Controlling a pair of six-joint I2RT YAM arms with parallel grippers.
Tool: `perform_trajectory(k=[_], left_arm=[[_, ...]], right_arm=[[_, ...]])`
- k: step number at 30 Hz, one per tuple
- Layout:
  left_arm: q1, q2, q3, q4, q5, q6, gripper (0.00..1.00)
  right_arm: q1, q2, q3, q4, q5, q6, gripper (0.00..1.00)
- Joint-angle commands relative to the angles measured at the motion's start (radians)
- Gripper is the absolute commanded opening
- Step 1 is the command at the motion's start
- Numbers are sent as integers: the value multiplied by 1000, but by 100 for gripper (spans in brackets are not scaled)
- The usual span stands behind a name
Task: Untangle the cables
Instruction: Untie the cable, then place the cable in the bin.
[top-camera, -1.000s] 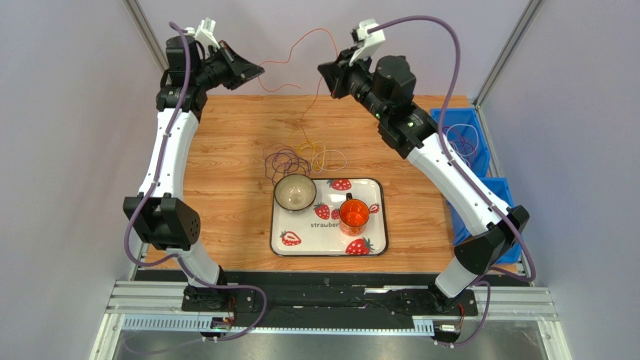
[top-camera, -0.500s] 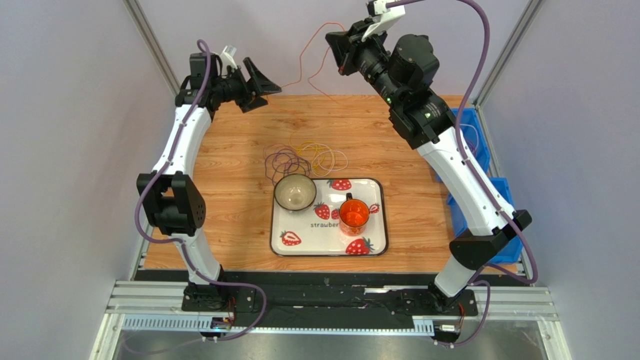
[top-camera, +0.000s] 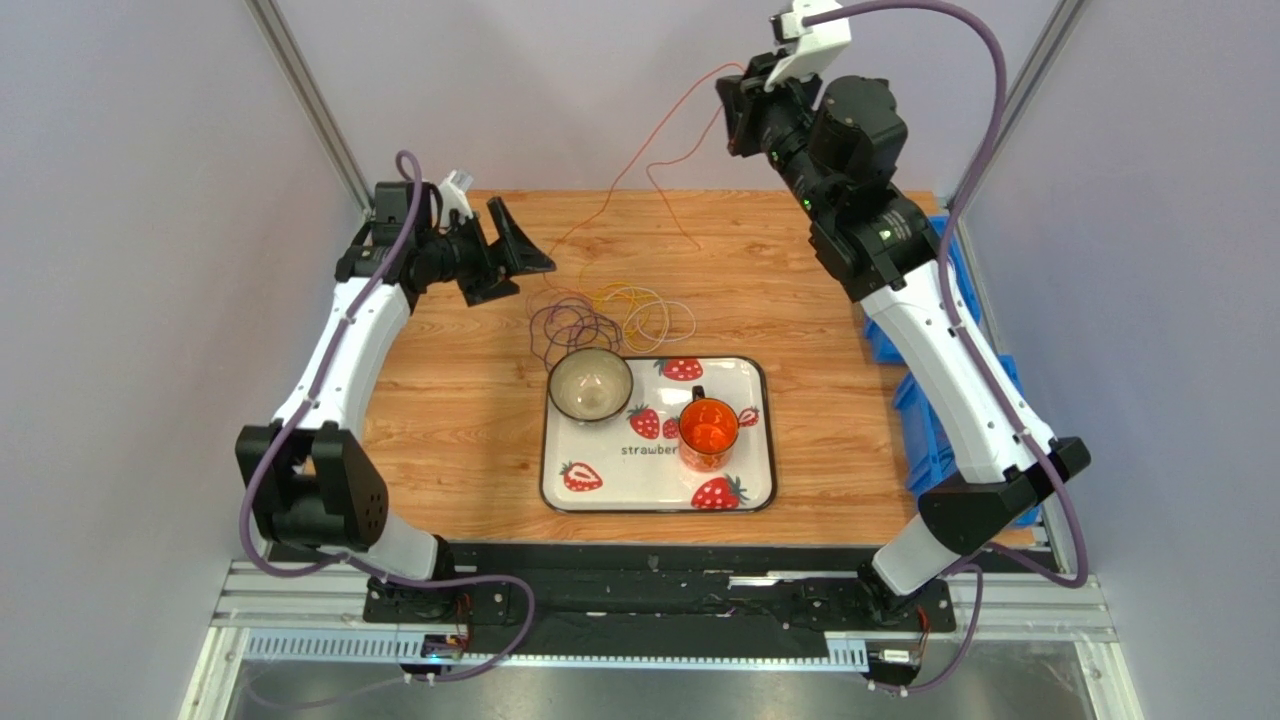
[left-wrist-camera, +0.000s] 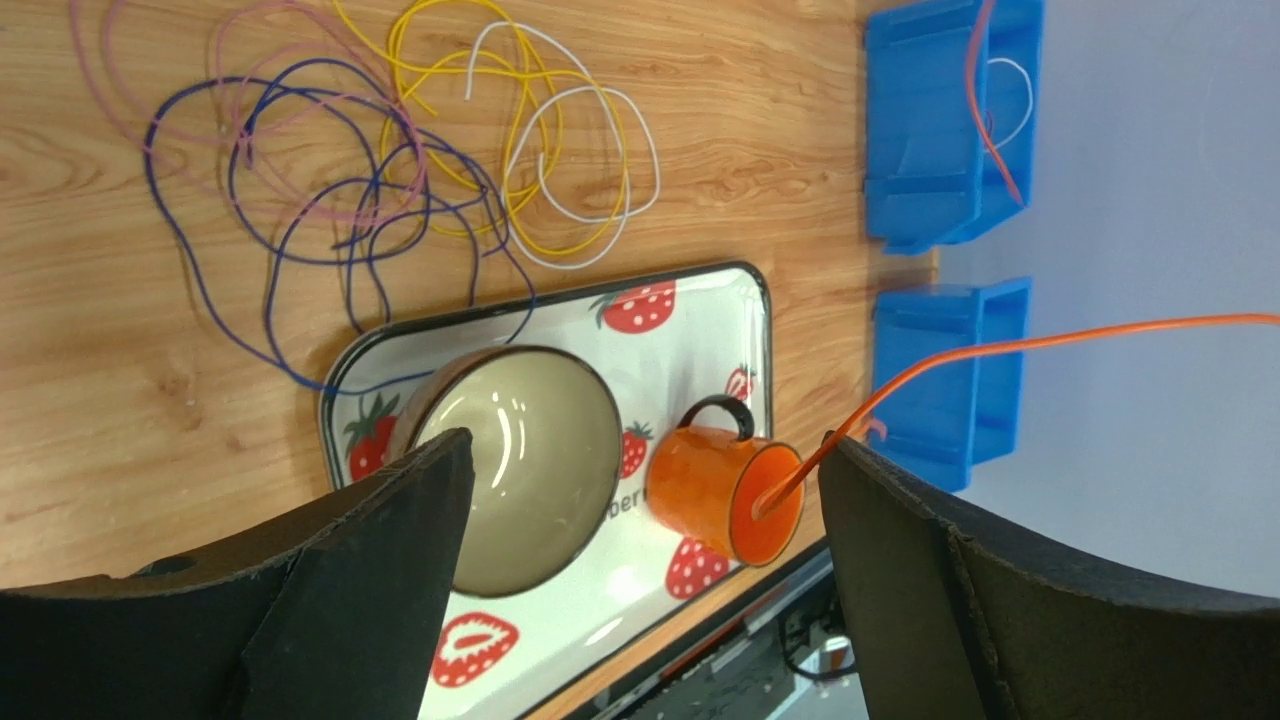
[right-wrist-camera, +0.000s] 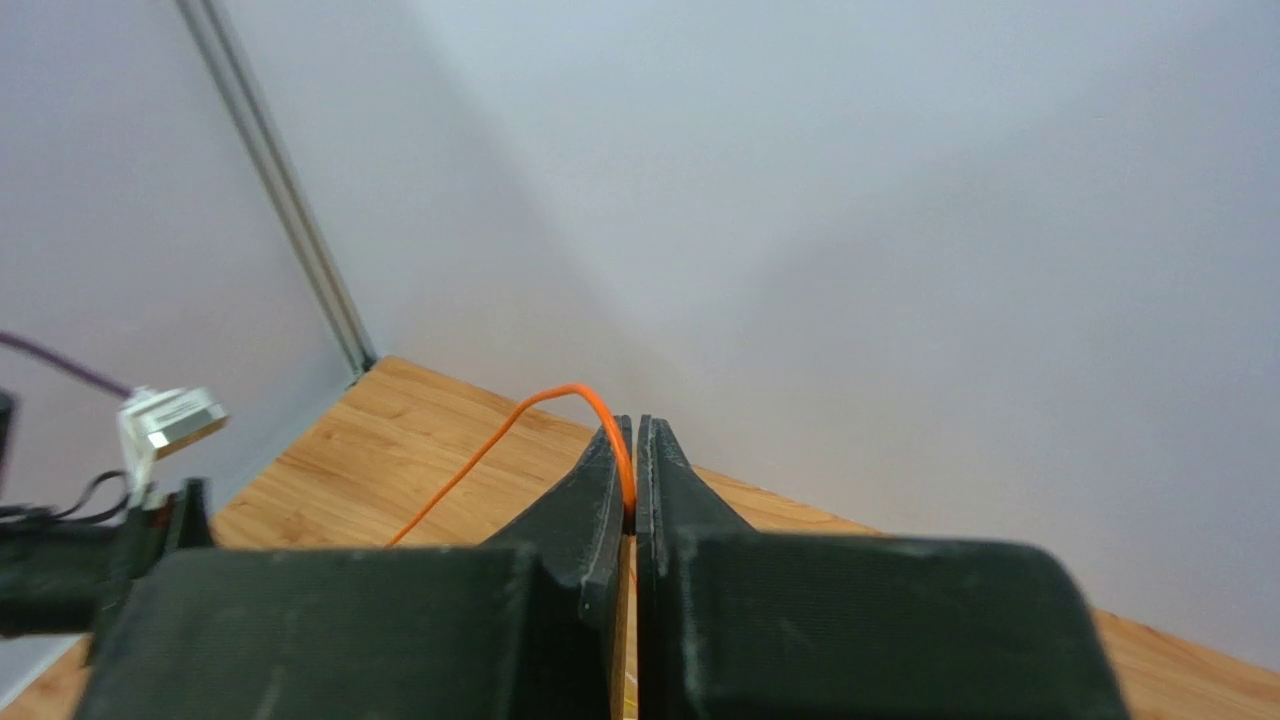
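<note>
The cables lie as a loose tangle of purple, pink, yellow and white loops (top-camera: 601, 318) on the wooden table behind the bowl, and the left wrist view shows the same tangle (left-wrist-camera: 376, 165). One orange cable (top-camera: 646, 146) is lifted clear of it. My right gripper (top-camera: 732, 113) is high at the back right, shut on that orange cable (right-wrist-camera: 504, 443); the strand is pinched between the closed jaws of the right gripper (right-wrist-camera: 634, 438). My left gripper (top-camera: 504, 255) hovers open over the table's back left. In its wrist view the orange cable (left-wrist-camera: 1022, 348) runs past the right fingertip (left-wrist-camera: 849, 458), ungripped.
A strawberry-print tray (top-camera: 759, 450) holds a beige bowl (top-camera: 589, 386) and an orange cup (top-camera: 708, 428) in the table's middle front. Two blue bins (top-camera: 947, 285) sit along the right edge, one with a few wires inside (left-wrist-camera: 992, 90). Walls close in at the back and sides.
My left gripper opened, let go of the orange cable and dropped toward the table. My right gripper rose and swung back to the right, pulling the orange cable with it.
</note>
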Motion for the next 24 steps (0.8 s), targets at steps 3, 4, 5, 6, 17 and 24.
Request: perform_trajectory(k=[3, 4, 5, 6, 17, 24], left_arm=[[-1, -109, -55, -49, -121, 94, 92], [12, -112, -64, -49, -118, 79, 92], [23, -114, -105, -22, -90, 54, 92], [35, -114, -136, 9, -52, -5, 92], [89, -299, -268, 32, -42, 8, 89], [91, -514, -380, -81, -99, 115, 88]], right_arm=[[-78, -91, -13, 41, 22, -11, 0], [-91, -97, -10, 40, 20, -8, 0], [-118, -100, -6, 40, 14, -9, 0], [-132, -103, -3, 37, 2, 32, 0], [-219, -136, -35, 27, 10, 25, 0], [-292, -163, -95, 44, 37, 22, 0]])
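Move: The right hand, high up, grips the orange cable. The far blue bin lies about 37 cm to its right, 8 cm farther out and 41 cm below; the near blue bin is also 37 cm right but 17 cm back. The white-and-yellow cables lie roughly 8 cm left, 2 cm ahead. From the open left hand, the far bin is some 61 cm right and 11 cm ahead, the purple-blue tangle 5 cm right, 3 cm ahead, 19 cm below. Rightwards, about 13 cm and slightly up, the right hand swings the orange cable towards the far blue bin, turning some 15 degrees clockwise with its fingers still shut on the cable. Meanwhile the empty left hand draws back and a little left, away from the tangle, dipping about 6 cm and rising again, fingers staying wide open. ##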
